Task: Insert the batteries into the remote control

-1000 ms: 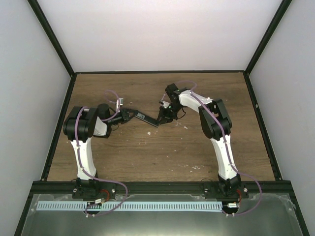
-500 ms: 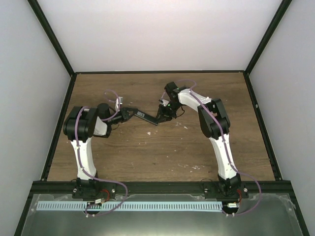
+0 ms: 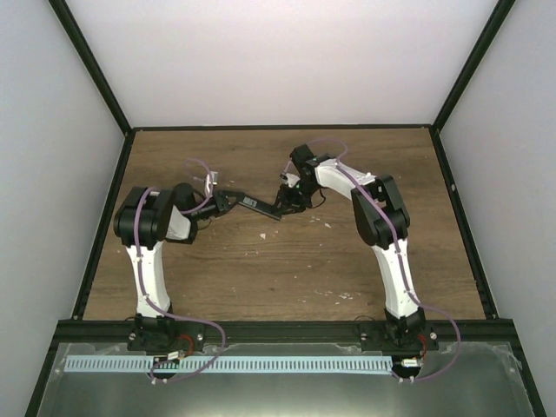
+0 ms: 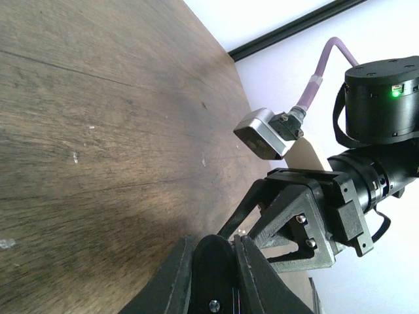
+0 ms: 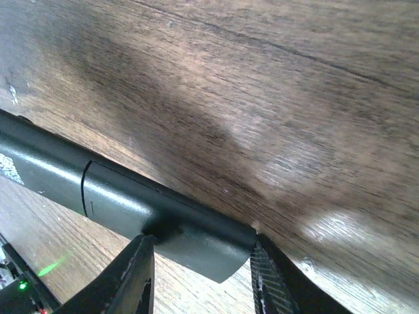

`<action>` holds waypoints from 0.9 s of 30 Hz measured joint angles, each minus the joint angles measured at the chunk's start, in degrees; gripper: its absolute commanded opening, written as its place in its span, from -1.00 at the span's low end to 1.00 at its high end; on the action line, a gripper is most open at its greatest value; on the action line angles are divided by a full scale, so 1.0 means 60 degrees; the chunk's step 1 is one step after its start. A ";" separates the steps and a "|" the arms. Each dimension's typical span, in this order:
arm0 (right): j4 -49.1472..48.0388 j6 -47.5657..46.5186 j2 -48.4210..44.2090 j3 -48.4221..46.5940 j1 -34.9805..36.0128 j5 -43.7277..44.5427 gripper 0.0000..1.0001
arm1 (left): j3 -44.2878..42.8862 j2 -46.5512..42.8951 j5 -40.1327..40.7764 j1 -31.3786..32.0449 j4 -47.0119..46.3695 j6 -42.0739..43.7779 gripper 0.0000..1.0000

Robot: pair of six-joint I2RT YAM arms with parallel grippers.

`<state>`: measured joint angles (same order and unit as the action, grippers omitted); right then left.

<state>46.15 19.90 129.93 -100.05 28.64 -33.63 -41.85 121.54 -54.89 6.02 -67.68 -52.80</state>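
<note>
The remote control (image 3: 259, 207) is a slim black bar slanting above the table between the two arms. My left gripper (image 3: 228, 201) is shut on its left end. In the left wrist view the gripper (image 4: 234, 241) pinches the bar (image 4: 249, 203) edge-on. My right gripper (image 3: 285, 207) is at the other end. In the right wrist view its fingers (image 5: 201, 255) stand open astride the remote control's rounded end (image 5: 131, 196), one by the long edge and one just past the tip. A seam crosses the remote's back. The batteries are out of view.
Pale specks (image 3: 326, 224) lie on the wooden table near the right arm, with another (image 3: 263, 234) below the remote. Black frame rails (image 3: 456, 217) and white walls bound the table. A metal trough (image 3: 278, 387) runs along the near edge behind the arm bases.
The right gripper's jaws have spread apart around the remote's end, and that gripper has edged slightly toward the back. The left gripper keeps its hold without moving.
</note>
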 measured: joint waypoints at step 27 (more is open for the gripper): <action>-0.1741 -0.1792 -0.2980 0.1563 -0.0131 0.1246 0.38 | 0.0379 -0.0543 -0.0645 0.0171 0.0368 -0.0182 -1.00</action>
<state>35.70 9.15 112.05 -90.67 27.86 -26.15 -39.57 118.28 -58.76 7.05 -65.47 -53.89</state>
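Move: At the right hand's fingertips is the covered lower end of the remote control, which the left hand grips by its other end. The remote's middle lies about 6 cm to the right hand's left, 3 cm ahead and 2 cm higher; its battery cover is centred only some 2 cm left and 1 cm ahead, roughly 1 cm up. From the left hand the remote's middle is about 7 cm right, 2 cm back and 1 cm lower. Opening its fingers wide, the right hand comes free of the remote's covered end and climbs about 10 cm, easing some 2 cm forward and 2 cm right while its fingertips swing forward by roughly 25 degrees. The left hand keeps its grip on the remote and draws back nearly 3 cm, slightly right and down, then rises about 2 cm at the end. ##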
